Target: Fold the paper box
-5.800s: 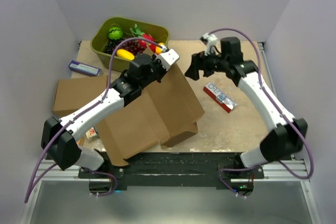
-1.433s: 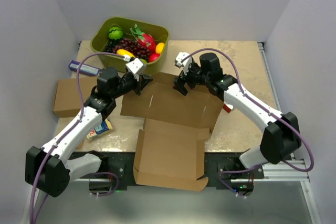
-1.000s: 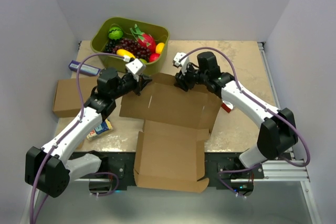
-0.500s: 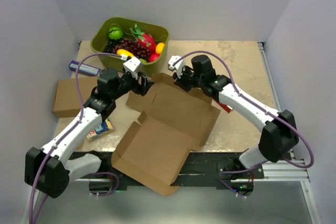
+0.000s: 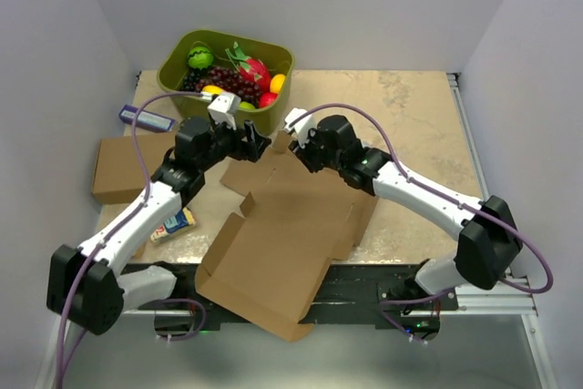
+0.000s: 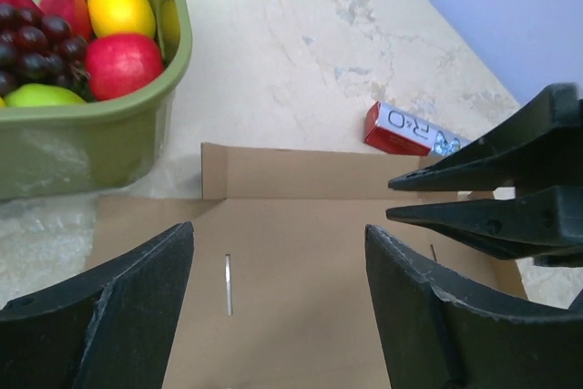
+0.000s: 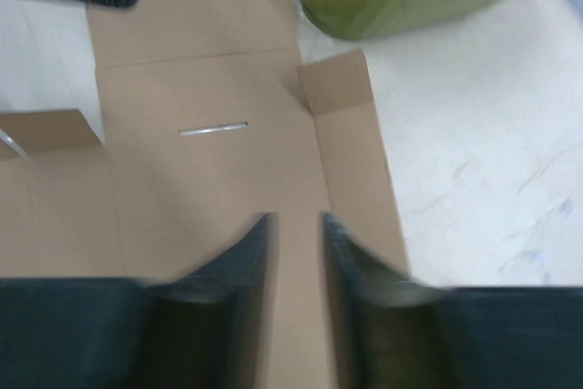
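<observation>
The paper box [image 5: 273, 243] lies unfolded and flat on the table, turned at an angle, with its near panel hanging over the front edge. My left gripper [image 5: 258, 143] hovers open over the box's far left panel [image 6: 301, 298]. In the left wrist view the left gripper [image 6: 278, 234] has wide jaws with nothing between them. My right gripper [image 5: 296, 150] sits just right of it over the far edge. In the blurred right wrist view the right gripper [image 7: 297, 220] has jaws a narrow gap apart, with only cardboard [image 7: 200, 179] showing below. The right fingers [image 6: 510, 157] reach in from the right.
A green tub of fruit [image 5: 226, 70] stands at the back, just beyond both grippers. Another brown cardboard box [image 5: 123, 166] lies at the left, with a blue packet [image 5: 146, 118] behind it and a small packet [image 5: 173, 223] in front. A red packet [image 6: 405, 129] lies past the box's right side.
The left gripper has opened and let go of the box's far edge. The box has swung round, its near panel going left. The right gripper has moved left over the box.
</observation>
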Tool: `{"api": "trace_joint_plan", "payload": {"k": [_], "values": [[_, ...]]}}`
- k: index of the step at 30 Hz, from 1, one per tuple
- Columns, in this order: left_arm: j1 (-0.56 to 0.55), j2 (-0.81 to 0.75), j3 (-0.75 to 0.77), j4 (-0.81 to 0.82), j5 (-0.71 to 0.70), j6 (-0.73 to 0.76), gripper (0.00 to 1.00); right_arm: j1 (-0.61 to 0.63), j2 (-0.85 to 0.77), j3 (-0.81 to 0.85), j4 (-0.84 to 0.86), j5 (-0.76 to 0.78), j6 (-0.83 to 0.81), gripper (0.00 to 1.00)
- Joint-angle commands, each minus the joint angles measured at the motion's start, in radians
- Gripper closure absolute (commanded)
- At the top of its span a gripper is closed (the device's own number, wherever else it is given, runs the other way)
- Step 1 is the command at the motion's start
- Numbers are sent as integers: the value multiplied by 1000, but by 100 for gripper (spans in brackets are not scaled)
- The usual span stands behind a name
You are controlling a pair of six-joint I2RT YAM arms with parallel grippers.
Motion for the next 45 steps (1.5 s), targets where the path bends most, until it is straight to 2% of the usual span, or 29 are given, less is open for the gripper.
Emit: {"api": "trace_joint_plan", "payload": {"k": [1,3,5,7,10,14,21,27,39,45], "values": [[0,126,107,-19,26,-2,20,-5,-44,-24,7,99,285,54],[0,200,148,-62,8,64,20,-8,-108,-94,47,141,376,43],[-3,274,211,-78,-17,125,22,-17,-151,-139,75,161,485,37],[-5,332,214,-95,-11,124,23,-20,-212,-197,89,149,550,31],[-6,408,223,-33,-36,132,25,-20,-286,-251,87,147,613,29],[-15,484,257,-4,-63,161,32,-20,-363,-315,121,106,663,28],[-97,551,184,209,-141,242,39,-20,-484,-412,149,61,698,27],[-104,620,185,223,-260,249,43,-22,-559,-440,149,46,709,26],[-107,728,233,235,-241,253,45,-22,-590,-458,176,17,723,26],[-107,771,259,269,-181,246,53,-22,-601,-474,178,15,744,26]]}}
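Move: The small upright flap at the box's far corner, beside the green bin, lies about 13 cm ahead of the left gripper, 5 cm to its right and some 21 cm below. The bin's middle is roughly 26 cm ahead, 8 cm left and 16 cm down; the box's near-left flap is about 3 cm back, 3 cm left and 22 cm down. From the right gripper the far corner flap is some 13 cm ahead, 6 cm left and 16 cm below. Bring the left gripper down about 20 cm and forward some 9, easing right, until its tips hang just short of the upright corner flap; roll its left side up, tip the fingers downward and narrow them to about half open. Meanwhile draw the right gripper back and right, away from that flap, rising slightly, rolling its left side up and opening wide. ##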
